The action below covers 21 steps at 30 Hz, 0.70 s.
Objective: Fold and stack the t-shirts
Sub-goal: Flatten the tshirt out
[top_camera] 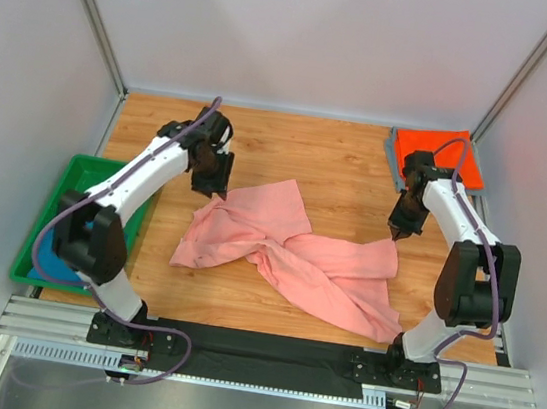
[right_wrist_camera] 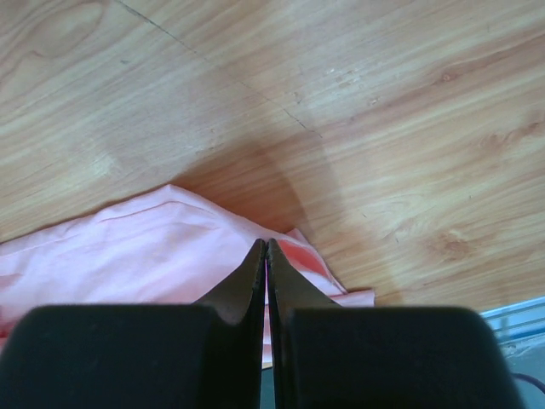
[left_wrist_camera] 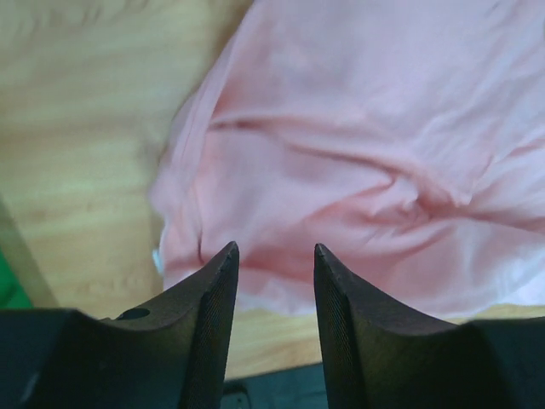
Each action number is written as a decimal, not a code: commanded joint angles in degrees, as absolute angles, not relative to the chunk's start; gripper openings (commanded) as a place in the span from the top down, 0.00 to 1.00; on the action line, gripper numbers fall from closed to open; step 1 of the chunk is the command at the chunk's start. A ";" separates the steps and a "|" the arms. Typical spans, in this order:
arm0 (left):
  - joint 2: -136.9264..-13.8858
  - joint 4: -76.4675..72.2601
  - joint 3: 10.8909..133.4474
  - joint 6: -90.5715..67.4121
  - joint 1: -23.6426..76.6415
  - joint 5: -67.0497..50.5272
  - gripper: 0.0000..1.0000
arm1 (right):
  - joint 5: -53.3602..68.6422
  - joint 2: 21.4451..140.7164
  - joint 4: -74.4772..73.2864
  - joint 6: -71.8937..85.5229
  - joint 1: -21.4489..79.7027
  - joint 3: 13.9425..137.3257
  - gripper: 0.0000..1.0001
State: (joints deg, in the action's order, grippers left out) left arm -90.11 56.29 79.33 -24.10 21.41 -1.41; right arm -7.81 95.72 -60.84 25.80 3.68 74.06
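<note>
A salmon-pink t-shirt [top_camera: 292, 252] lies crumpled and spread across the middle of the wooden table. My left gripper [top_camera: 211, 188] hovers just above its far left corner, open, with nothing between the fingers; in the left wrist view the pink cloth [left_wrist_camera: 358, 153] lies below the gripper [left_wrist_camera: 274, 247]. My right gripper [top_camera: 400, 229] is shut at the shirt's far right corner, and that corner [right_wrist_camera: 170, 247] peaks right at the gripper [right_wrist_camera: 266, 242]. A folded orange-red t-shirt [top_camera: 441, 154] lies at the back right on a grey tray [top_camera: 393, 158].
A green plastic bin [top_camera: 64, 199] stands on the table at its left edge, partly behind my left arm, with something blue [top_camera: 101, 228] inside. White walls close the back and sides. A black strip and metal rails [top_camera: 264, 350] run along the near edge.
</note>
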 commanded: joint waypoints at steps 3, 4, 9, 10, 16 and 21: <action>-103.69 47.64 90.85 -8.45 21.62 -8.70 0.52 | -4.31 95.71 -58.80 24.87 3.52 76.12 1.00; -107.80 47.38 92.79 -6.87 21.62 -7.40 0.52 | -3.78 95.54 -58.80 24.70 3.60 75.85 1.00; -120.83 47.20 109.03 -5.27 21.88 -12.56 0.52 | 0.95 93.52 -57.48 25.22 3.69 71.81 1.00; -124.76 47.20 111.33 -5.45 22.23 -13.44 0.51 | 1.66 93.25 -57.31 25.49 3.69 71.20 1.00; -136.30 47.47 125.15 -5.19 25.21 -16.17 0.50 | 4.31 92.81 -58.01 26.46 3.60 69.17 1.00; -140.09 43.69 129.19 -5.53 27.33 -19.07 0.48 | 4.57 93.51 -58.62 25.14 3.69 70.75 1.00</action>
State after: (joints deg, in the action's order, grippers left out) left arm -139.28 46.98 125.49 -7.05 25.85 -15.42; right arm 3.22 95.13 -59.07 25.69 3.68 69.04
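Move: The pink t-shirt's far corner lies flat some 21 cm ahead of the left hand, 18 cm to its right and 13 cm below; the shirt's lower-left tip is about 9 cm back and 7 cm left of that hand. The right hand has the shirt's lifted right corner; the right panel's middle is roughly 6 cm back, 9 cm left and 8 cm below, the orange shirt stack 32 cm ahead and 9 cm right. The left hand, empty and staying half open, sweeps forward and to the right by about 17 and 15 cm over the shirt while sinking some 9 cm, wrist turning clockwise, to come close to the flat far corner. The right hand keeps its pinch on the lifted right corner and eases a few centimetres left, then also back and slightly down, tilting its fingertips about 10 degrees leftward. ##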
